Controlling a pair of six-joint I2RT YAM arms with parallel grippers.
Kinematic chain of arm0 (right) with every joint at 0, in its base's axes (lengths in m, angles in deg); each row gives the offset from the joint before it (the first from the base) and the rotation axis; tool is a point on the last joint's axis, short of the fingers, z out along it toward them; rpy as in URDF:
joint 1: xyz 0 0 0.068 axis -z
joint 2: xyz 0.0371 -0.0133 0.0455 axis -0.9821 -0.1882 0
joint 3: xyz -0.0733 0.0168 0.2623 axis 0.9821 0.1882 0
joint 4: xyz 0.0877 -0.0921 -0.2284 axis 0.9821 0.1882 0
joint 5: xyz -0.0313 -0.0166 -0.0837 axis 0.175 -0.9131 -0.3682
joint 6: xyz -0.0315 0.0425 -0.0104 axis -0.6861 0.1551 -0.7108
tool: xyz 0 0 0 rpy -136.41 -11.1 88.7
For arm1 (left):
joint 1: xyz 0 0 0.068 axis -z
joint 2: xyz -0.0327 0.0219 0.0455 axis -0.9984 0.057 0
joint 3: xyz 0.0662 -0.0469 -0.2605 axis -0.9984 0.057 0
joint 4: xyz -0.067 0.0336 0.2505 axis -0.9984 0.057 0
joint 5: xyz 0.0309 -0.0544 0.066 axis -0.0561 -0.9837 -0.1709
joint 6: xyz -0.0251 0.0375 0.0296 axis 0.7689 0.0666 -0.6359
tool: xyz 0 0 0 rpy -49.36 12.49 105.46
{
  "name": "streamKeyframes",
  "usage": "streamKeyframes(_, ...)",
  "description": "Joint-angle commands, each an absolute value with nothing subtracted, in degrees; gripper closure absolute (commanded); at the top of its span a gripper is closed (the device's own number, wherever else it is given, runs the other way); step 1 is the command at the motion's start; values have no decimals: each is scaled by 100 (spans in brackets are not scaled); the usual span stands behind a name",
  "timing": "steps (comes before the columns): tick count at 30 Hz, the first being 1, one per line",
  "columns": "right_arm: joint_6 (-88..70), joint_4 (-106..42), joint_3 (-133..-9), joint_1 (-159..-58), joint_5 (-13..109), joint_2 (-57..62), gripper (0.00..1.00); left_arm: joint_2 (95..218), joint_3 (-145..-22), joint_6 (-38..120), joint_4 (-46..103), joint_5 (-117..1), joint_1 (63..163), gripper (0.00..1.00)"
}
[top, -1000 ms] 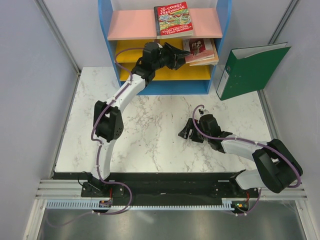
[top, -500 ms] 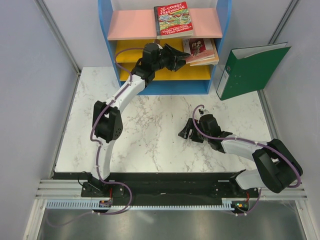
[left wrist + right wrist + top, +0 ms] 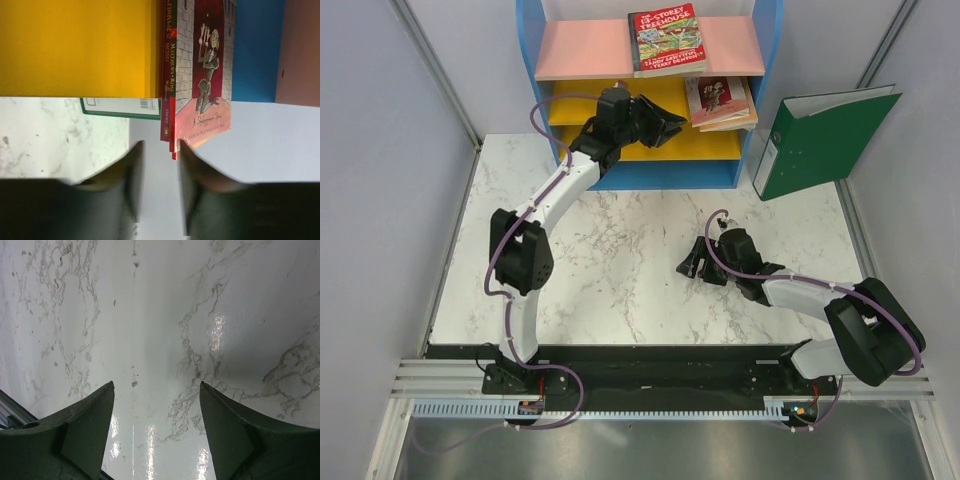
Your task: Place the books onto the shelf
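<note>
On the shelf (image 3: 585,50), the red-green Treehouse book (image 3: 666,40) lies flat on the pink top board. A small stack of books (image 3: 720,102) rests at the right end of the upper yellow board (image 3: 75,45), topped by a pink-red illustrated paperback (image 3: 205,75). My left gripper (image 3: 675,123) hovers just left of that stack, closing and holding nothing. In the left wrist view the stack's corner sits just past the tip of the right finger (image 3: 187,165) of this gripper (image 3: 160,150). My right gripper (image 3: 692,265) rests low over the marble table, open and empty (image 3: 156,387).
A big green ring binder (image 3: 825,140) leans at the back right beside the shelf. The shelf's blue side post (image 3: 767,60) stands between it and the stack. Grey walls enclose the marble table (image 3: 620,260) on both sides.
My left arm has drawn back leftward, away from the stack on the yellow board, and its elbow has swung left. The right arm has not moved.
</note>
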State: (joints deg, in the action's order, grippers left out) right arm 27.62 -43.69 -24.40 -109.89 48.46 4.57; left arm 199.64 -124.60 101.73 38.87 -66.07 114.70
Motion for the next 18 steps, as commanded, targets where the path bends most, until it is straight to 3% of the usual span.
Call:
streamKeyframes(1, 2792, -4594, -2454, -10973, 4902, 403, 24, 19514, -12409, 9718, 3925, -6202, 11451, 77)
streamKeyframes(3, 2792, -4594, -2454, -10974, 4910, 395, 24, 19523, -12401, 9753, 3934, -6158, 11451, 98)
streamKeyframes(18, 2792, -4602, -2463, -10974, 4937, 360, 23, 20067, -12752, 10157, 3460, -5947, 11503, 98)
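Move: The Shakespeare book, on top of the stack on the upper yellow shelf, lies about 8 cm ahead and 9 cm to the right of my left hand, roughly level with it. The books beneath it are about 8 cm ahead, 9 cm right and 2 cm below. The Treehouse book on the pink shelf is some 9 cm ahead, 3 cm left and 13 cm higher. From my idle right hand, the Shakespeare book is about 30 cm ahead, 4 cm right and 26 cm up. I shut my half-open left fingers quickly with nothing between them, making a closed tip just short of the near ends of the stacked books. As they close, the hand eases up and left, then slightly forward, about 1 cm each way, and the wrist turns barely 5 degrees. The fingertips stay pointed forward and right at the stack. ##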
